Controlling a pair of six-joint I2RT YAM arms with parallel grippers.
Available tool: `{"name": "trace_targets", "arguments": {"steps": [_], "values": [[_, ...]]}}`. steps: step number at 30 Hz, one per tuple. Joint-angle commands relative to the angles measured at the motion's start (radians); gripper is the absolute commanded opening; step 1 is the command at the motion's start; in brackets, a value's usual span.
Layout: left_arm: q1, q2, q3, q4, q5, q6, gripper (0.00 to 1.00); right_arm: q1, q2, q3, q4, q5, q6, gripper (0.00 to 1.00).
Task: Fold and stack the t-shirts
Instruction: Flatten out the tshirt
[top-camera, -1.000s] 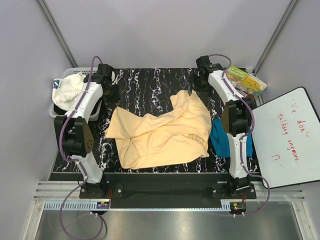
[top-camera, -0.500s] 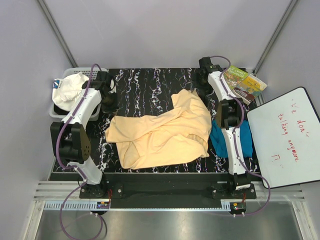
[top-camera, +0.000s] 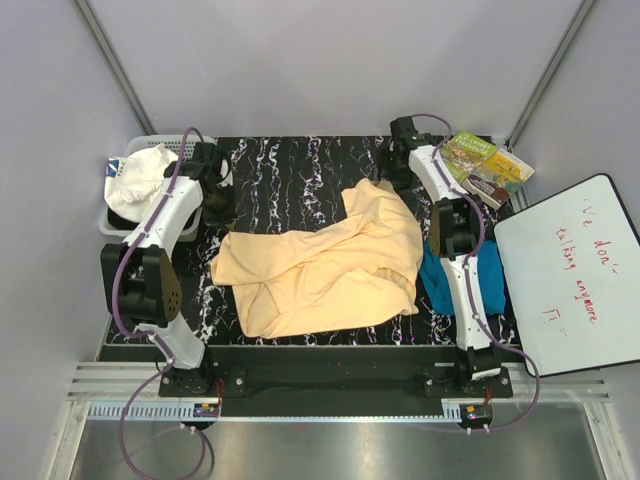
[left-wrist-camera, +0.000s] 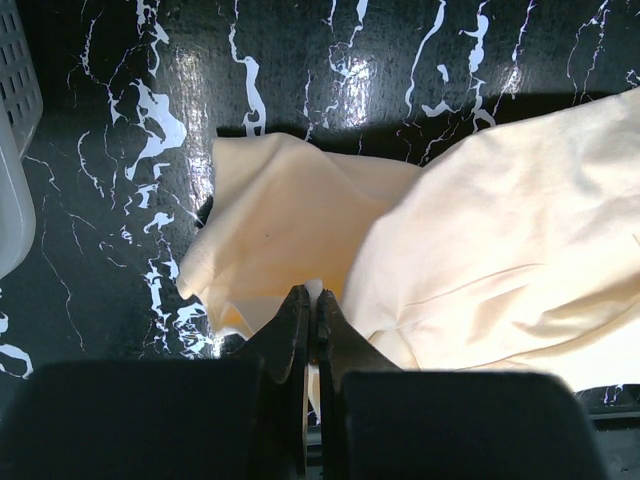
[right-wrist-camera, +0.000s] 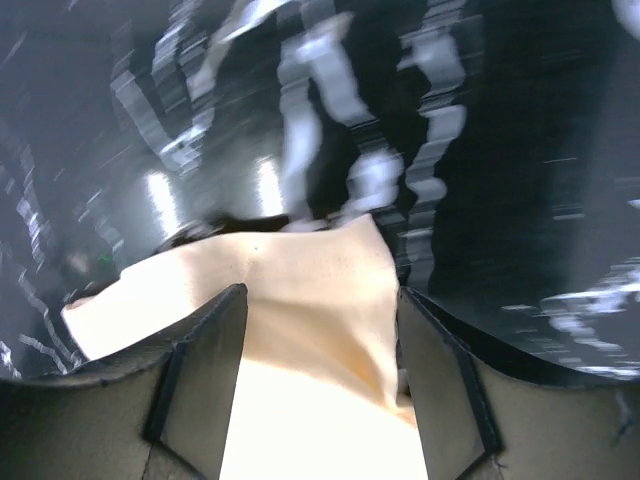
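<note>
The pale peach-yellow t-shirt (top-camera: 320, 262) lies crumpled in the middle of the black marbled table. My left gripper (top-camera: 220, 207) is at its left back corner. In the left wrist view that gripper (left-wrist-camera: 313, 293) is shut, with a sliver of the yellow cloth (left-wrist-camera: 290, 220) pinched at its tips. My right gripper (top-camera: 393, 175) hangs over the shirt's back tip. In the right wrist view it (right-wrist-camera: 320, 292) is open, its fingers on either side of that yellow corner (right-wrist-camera: 320, 270). The teal-blue t-shirt (top-camera: 494, 288) lies bunched at the right, partly hidden under the right arm.
A white basket (top-camera: 110, 225) holding white cloth stands at the table's left edge, and its wall shows in the left wrist view (left-wrist-camera: 15, 150). Colourful books (top-camera: 487, 165) lie at the back right corner. A whiteboard (top-camera: 570, 270) leans off the table's right side.
The right gripper's jaws have narrowed around the shirt's back corner, and it shifted slightly left. The left arm drew nearer early on, pulling the shirt's left edge with it, then held still.
</note>
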Motion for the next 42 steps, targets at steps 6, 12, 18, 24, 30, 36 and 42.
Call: {"name": "trace_targets", "arguments": {"steps": [6, 12, 18, 24, 30, 36, 42], "values": [[0.003, -0.023, 0.041, -0.008, -0.002, -0.002, 0.0, 0.176, 0.106, -0.008, -0.117, 0.051, -0.022, 0.45], [0.003, -0.023, 0.065, -0.011, -0.019, -0.009, 0.0, 0.185, 0.084, -0.019, -0.191, 0.16, -0.025, 0.0], [0.003, -0.009, 0.145, -0.01, -0.022, -0.022, 0.0, 0.178, -0.117, -0.016, -0.156, 0.275, -0.022, 0.0], [0.003, 0.014, 0.284, 0.007, -0.016, -0.045, 0.0, 0.17, -0.289, 0.107, -0.15, 0.355, -0.019, 0.0], [0.003, -0.006, 0.384, 0.075, -0.021, -0.092, 0.0, 0.17, -0.453, 0.119, -0.142, 0.433, -0.035, 0.0], [0.003, -0.043, 0.529, 0.164, -0.008, -0.121, 0.0, 0.17, -0.628, 0.113, -0.113, 0.462, -0.07, 0.0], [0.003, -0.087, 0.685, 0.164, -0.036, -0.104, 0.0, 0.176, -0.789, 0.118, -0.069, 0.45, -0.124, 0.0]]}}
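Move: The right hand is open low at the yellow t-shirt's far edge. The shirt's far-left corner lies about 9 cm to its left, 3 cm nearer the base, and barely lower. The books are some 20 cm to its right and 6 cm farther out. From the left hand, which already holds the shirt's left end, that corner is roughly 19 cm ahead, 26 cm to the right and 12 cm down. The laundry basket lies about 18 cm ahead of the left hand, 16 cm left and 9 cm down. The right fingers close on the t-shirt's far-left corner after sweeping about 9 cm left and slightly back along the table, then draw it some 10 cm right while lifting fast, by nearly 40 cm, the fingertips tilting outward. The left hand keeps its pinch and, starting a little later, rises about 20 cm and goes 10 cm forward, its fingertips also swinging outward by some 35 degrees. ##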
